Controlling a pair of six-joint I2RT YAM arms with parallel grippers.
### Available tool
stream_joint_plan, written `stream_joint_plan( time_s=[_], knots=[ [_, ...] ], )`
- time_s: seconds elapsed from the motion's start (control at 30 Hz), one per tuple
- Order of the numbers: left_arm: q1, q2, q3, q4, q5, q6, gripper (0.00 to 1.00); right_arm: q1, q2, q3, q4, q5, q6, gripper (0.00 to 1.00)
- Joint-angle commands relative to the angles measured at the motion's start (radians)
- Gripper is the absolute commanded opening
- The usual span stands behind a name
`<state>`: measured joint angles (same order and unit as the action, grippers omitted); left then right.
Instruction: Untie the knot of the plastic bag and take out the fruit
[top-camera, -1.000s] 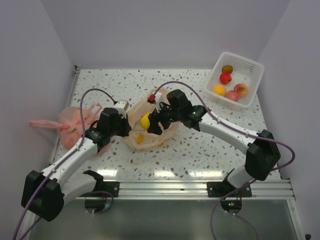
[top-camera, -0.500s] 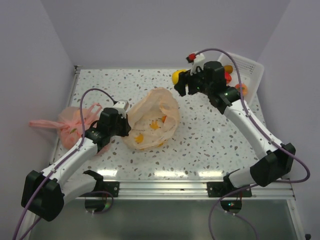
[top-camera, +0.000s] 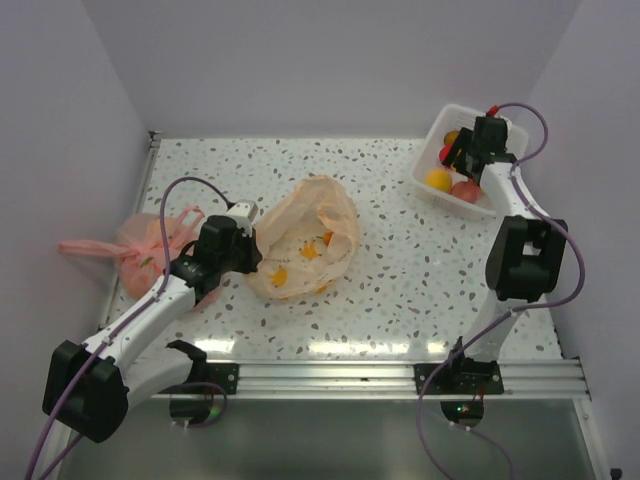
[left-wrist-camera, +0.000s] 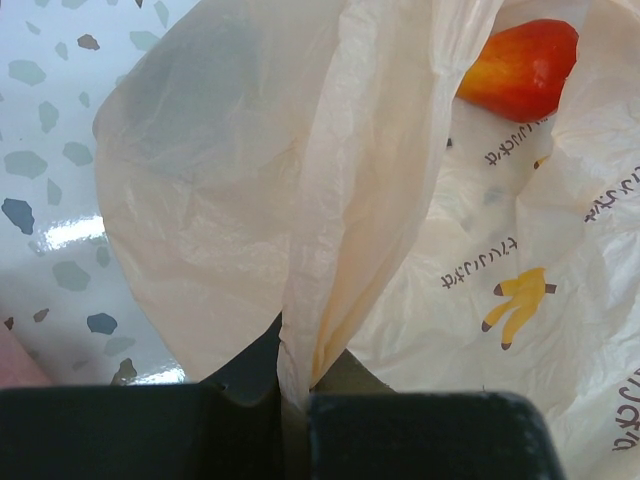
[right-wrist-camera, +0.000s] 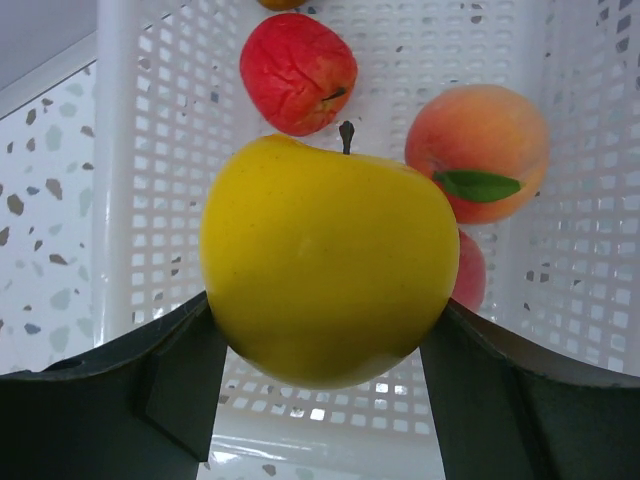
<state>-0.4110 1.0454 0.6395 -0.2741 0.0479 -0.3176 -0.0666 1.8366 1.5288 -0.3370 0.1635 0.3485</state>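
Observation:
The pale peach plastic bag (top-camera: 305, 240) lies mid-table with its mouth gaping, and no knot shows on it. My left gripper (top-camera: 252, 250) is shut on a fold of the bag's rim (left-wrist-camera: 300, 330), pinched between its jaws (left-wrist-camera: 295, 385). Inside the bag (left-wrist-camera: 250, 200) lies a red-orange fruit (left-wrist-camera: 520, 70). Over the white basket (top-camera: 512, 160) at the far right, my right gripper (top-camera: 462, 152) is opening around a yellow apple (right-wrist-camera: 330, 260), which hangs above the basket's mesh floor (right-wrist-camera: 130, 200).
The basket holds a red apple (right-wrist-camera: 298, 70), a peach with a leaf (right-wrist-camera: 480, 135) and other fruit. A pink tied bag (top-camera: 145, 245) sits at the table's left edge beside my left arm. Walls close in on three sides.
My right arm has carried the yellow apple from the bag's mouth across to the basket at the far right. The left gripper and the bag have stayed put.

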Motion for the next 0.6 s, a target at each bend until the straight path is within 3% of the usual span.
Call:
stream_joint_plan(
  time_s=[0.0,0.03,0.07,0.23,0.4,0.57],
  knots=[
    [0.008,0.002,0.005,0.013,-0.01,0.023,0.0,-0.009,0.021,0.106,-0.003,0.051,0.067,0.72],
    [0.009,0.002,0.005,0.013,-0.011,0.023,0.0,-0.009,0.021,0.123,-0.025,0.073,0.07,0.94],
    [0.008,0.004,0.005,0.013,-0.008,0.023,0.0,-0.007,0.02,0.125,-0.037,0.102,0.081,0.99],
    [0.008,0.008,0.006,0.015,-0.014,0.023,0.0,-0.007,-0.11,-0.008,-0.005,0.104,0.102,0.99],
    [0.006,0.015,0.003,0.01,-0.006,0.018,0.0,0.024,-0.293,-0.159,0.016,-0.034,0.095,0.99],
    [0.008,0.03,0.025,-0.011,-0.045,0.023,0.0,0.171,-0.512,-0.304,0.021,-0.212,0.017,0.99]
  ],
)
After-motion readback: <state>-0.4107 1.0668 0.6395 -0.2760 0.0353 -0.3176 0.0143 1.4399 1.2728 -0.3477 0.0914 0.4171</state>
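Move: My right hand, still holding the yellow apple, is already over the white basket: its middle lies about 4 cm to my right, 1 cm ahead and some 10 cm below. The red apple is roughly 3 cm ahead and 1 cm left, the orange about 4 cm back and 4 cm left, the leafy peach some 4 cm back and 9 cm right, all about 10 cm below. From my left hand the basket is around 31 cm ahead and 64 cm right, roughly level. I spread my right fingers wide and let go of the yellow apple into the basket as that hand eases a centimetre or two right and about 1 cm down. Then I draw the empty hand away open, some 8 cm back, 8 cm up and 7 cm left towards the bag, the fingers tipping up slightly. My left hand keeps its pinch on the bag's rim. ##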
